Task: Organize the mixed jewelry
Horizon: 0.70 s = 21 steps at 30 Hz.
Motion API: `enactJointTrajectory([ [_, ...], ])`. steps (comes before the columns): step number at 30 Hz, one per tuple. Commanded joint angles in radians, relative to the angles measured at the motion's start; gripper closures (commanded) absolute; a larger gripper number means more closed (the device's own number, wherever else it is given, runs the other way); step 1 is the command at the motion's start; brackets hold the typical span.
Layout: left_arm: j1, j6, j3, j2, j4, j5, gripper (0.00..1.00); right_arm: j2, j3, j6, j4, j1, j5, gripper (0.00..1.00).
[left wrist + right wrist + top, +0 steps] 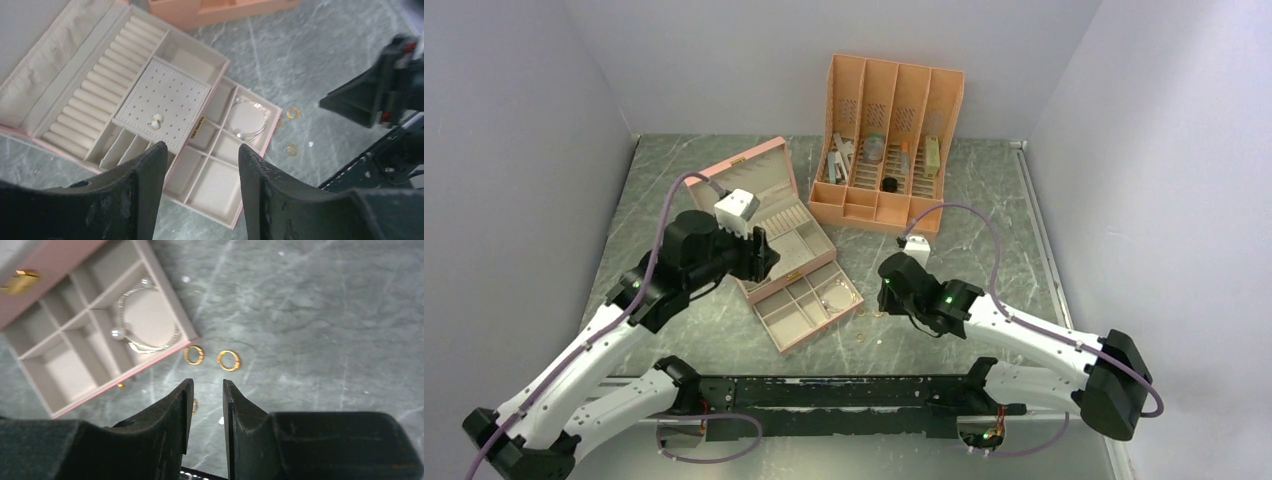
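Note:
Two gold rings [193, 354] [228, 360] of the mixed jewelry lie side by side on the marble table just off the corner of the drawer [150, 367]. A third gold piece [194, 405] peeks out beside my right gripper's left finger. From above they show as specks [871, 314] [862, 337]. My right gripper [206, 385] hovers over them, its jaws a narrow gap apart with nothing between. My left gripper [200, 150] hangs open and empty above the pink jewelry box [60, 140]. A pearl earring pair [156, 121] sits on its perforated pad, and a bracelet [247, 120] lies in a drawer compartment.
The orange slotted organizer [889, 140] with grey and black oddments stands at the back, behind the jewelry box [759, 180]. The pulled-out drawer [774, 325] reaches toward the right arm. A black rail [844, 390] runs along the near edge between the arm bases.

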Motion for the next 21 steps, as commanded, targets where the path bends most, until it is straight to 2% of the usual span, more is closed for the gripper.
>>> enactJointTrajectory([
  [1,-0.002,-0.019,-0.048,-0.086,0.125,0.086,0.38,0.029,-0.042,0.077,-0.06,-0.006,0.104,0.67],
  [7,-0.002,-0.02,-0.092,-0.142,0.146,0.109,0.27,0.105,-0.072,0.127,-0.016,-0.011,0.104,0.66],
  [8,-0.002,-0.021,-0.101,-0.153,0.15,0.108,0.22,0.116,-0.078,0.132,-0.003,-0.012,0.099,0.66],
  [9,-0.002,-0.024,-0.107,-0.159,0.155,0.106,0.11,0.13,-0.085,0.14,0.009,-0.015,0.093,0.66],
  [10,-0.002,-0.027,-0.113,-0.162,0.157,0.105,0.04,0.144,-0.088,0.146,0.017,-0.017,0.088,0.66],
  [21,-0.002,-0.016,-0.116,-0.177,0.129,0.092,0.04,0.215,-0.109,0.208,0.118,-0.03,0.037,0.67],
])
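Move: The gold ring lies nearly under the right hand, about 1 cm ahead, 1 cm to its right and 9 cm below. A second gold ring sits 4 cm to the left of it by the drawer's corner; a third lies about 4 cm left and 6 cm nearer, and a small pearl stud roughly 6 cm nearer than the first. The bracelet in the drawer is 5 cm ahead and 8 cm left of this hand. From the left hand, the first ring is 21 cm right, 2 cm back and 22 cm down. Down goes the right hand, about 7.5 cm, sliding some 3 cm right before edging slightly back left and slowing just above the table at the gold ring. Its fingers tip steeper and turn about 10 degrees clockwise, their small gap unchanged. The left hand draws back and up about 2 cm each, still empty, and opens from just over half to wide. ##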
